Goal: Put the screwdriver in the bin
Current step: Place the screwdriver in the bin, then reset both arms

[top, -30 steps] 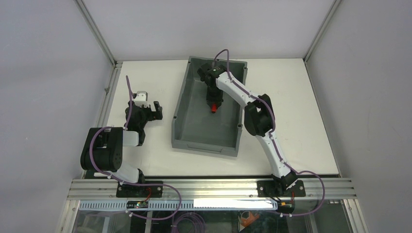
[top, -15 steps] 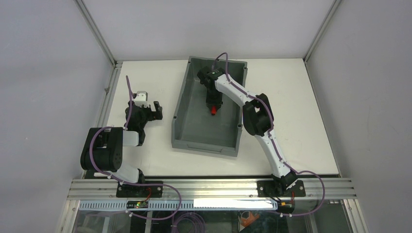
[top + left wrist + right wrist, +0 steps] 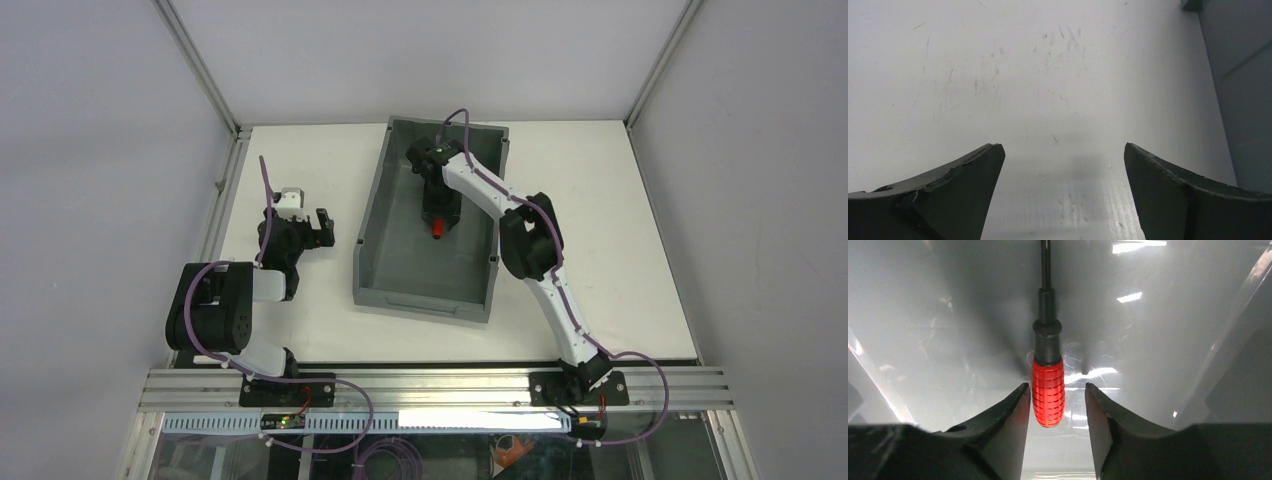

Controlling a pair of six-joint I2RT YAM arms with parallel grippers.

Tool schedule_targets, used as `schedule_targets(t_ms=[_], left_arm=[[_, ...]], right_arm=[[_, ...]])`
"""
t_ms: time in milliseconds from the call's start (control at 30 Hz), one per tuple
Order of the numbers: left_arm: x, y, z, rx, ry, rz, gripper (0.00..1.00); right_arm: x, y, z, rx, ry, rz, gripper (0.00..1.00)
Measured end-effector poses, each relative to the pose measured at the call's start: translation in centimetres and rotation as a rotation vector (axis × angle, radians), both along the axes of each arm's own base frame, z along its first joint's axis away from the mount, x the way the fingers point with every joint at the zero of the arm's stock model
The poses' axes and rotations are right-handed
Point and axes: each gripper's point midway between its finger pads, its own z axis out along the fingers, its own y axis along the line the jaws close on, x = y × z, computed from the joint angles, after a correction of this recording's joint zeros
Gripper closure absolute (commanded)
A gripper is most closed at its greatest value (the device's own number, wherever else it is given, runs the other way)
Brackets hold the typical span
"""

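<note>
The screwdriver (image 3: pixel 1048 390) has a ribbed red handle and a thin black shaft; it lies inside the grey bin (image 3: pixel 372 215), its red end (image 3: pixel 436 229) showing below the right wrist. My right gripper (image 3: pixel 1055 387) is down in the bin with its jaws parted around the handle's end. The left finger sits close against the red grip and a clear gap shows on the right side. My left gripper (image 3: pixel 1062 150) hangs open over bare white table left of the bin, with nothing between its fingers (image 3: pixel 322 225).
The bin's tall walls (image 3: pixel 1243 340) close in around the right wrist on both sides. Its left outer wall (image 3: pixel 1243 75) stands just right of the left gripper. White table (image 3: pixel 620 200) extends on both sides of the bin, framed by aluminium rails.
The right jaws have parted from the red handle, which they held shut before. The right wrist stayed in about the same place. The left arm has not moved.
</note>
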Motion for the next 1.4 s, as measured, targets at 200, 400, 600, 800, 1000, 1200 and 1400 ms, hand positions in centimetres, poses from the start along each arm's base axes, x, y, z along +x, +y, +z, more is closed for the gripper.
schedule_targets(t_ms=[200, 400, 600, 800, 1000, 1200, 1400], left_arm=[[0.0, 0.0, 0.0, 0.0, 0.0, 0.0, 0.01], [0.0, 0.0, 0.0, 0.0, 0.0, 0.0, 0.01], [0.0, 0.0, 0.0, 0.0, 0.0, 0.0, 0.01], [0.0, 0.0, 0.0, 0.0, 0.0, 0.0, 0.01], [0.0, 0.0, 0.0, 0.0, 0.0, 0.0, 0.01], [0.0, 0.0, 0.0, 0.0, 0.0, 0.0, 0.01], [0.0, 0.0, 0.0, 0.0, 0.0, 0.0, 0.01]], right_arm=[[-0.1, -0.1, 1.3, 0.002, -0.001, 0.009, 0.47], [0.4, 0.4, 7.2, 0.072, -0.093, 0.028, 0.39], [0.6, 0.4, 16.1, 0.189, -0.258, 0.052, 0.31], [0.3, -1.5, 20.8, 0.231, -0.341, 0.06, 0.21], [1.1, -5.9, 23.4, 0.218, -0.39, 0.026, 0.06], [1.0, -11.7, 26.1, 0.197, -0.449, -0.04, 0.01], [-0.2, -17.8, 26.9, 0.148, -0.469, -0.104, 0.01]])
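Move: Down inside the bin, the right hand has the screwdriver lying on the floor between its already parted fingers, its middle about 2 cm ahead and 1 cm below, handle close beside the left finger. The bin's right wall is about 12 cm to the hand's right, level fore and aft and rising some 8 cm above it; the far wall is about 20 cm ahead. From the left hand, the screwdriver lies about 32 cm right and 2 cm ahead. Rising almost straight up out of the bin, the right hand leaves the screwdriver and opens its fingers the rest of the way. After some 20 cm of climb it swings right over the bin's right wall, about 18 cm across and still easing upward, while the wrist tilts roughly 25 degrees so the fingertips swing forward. ##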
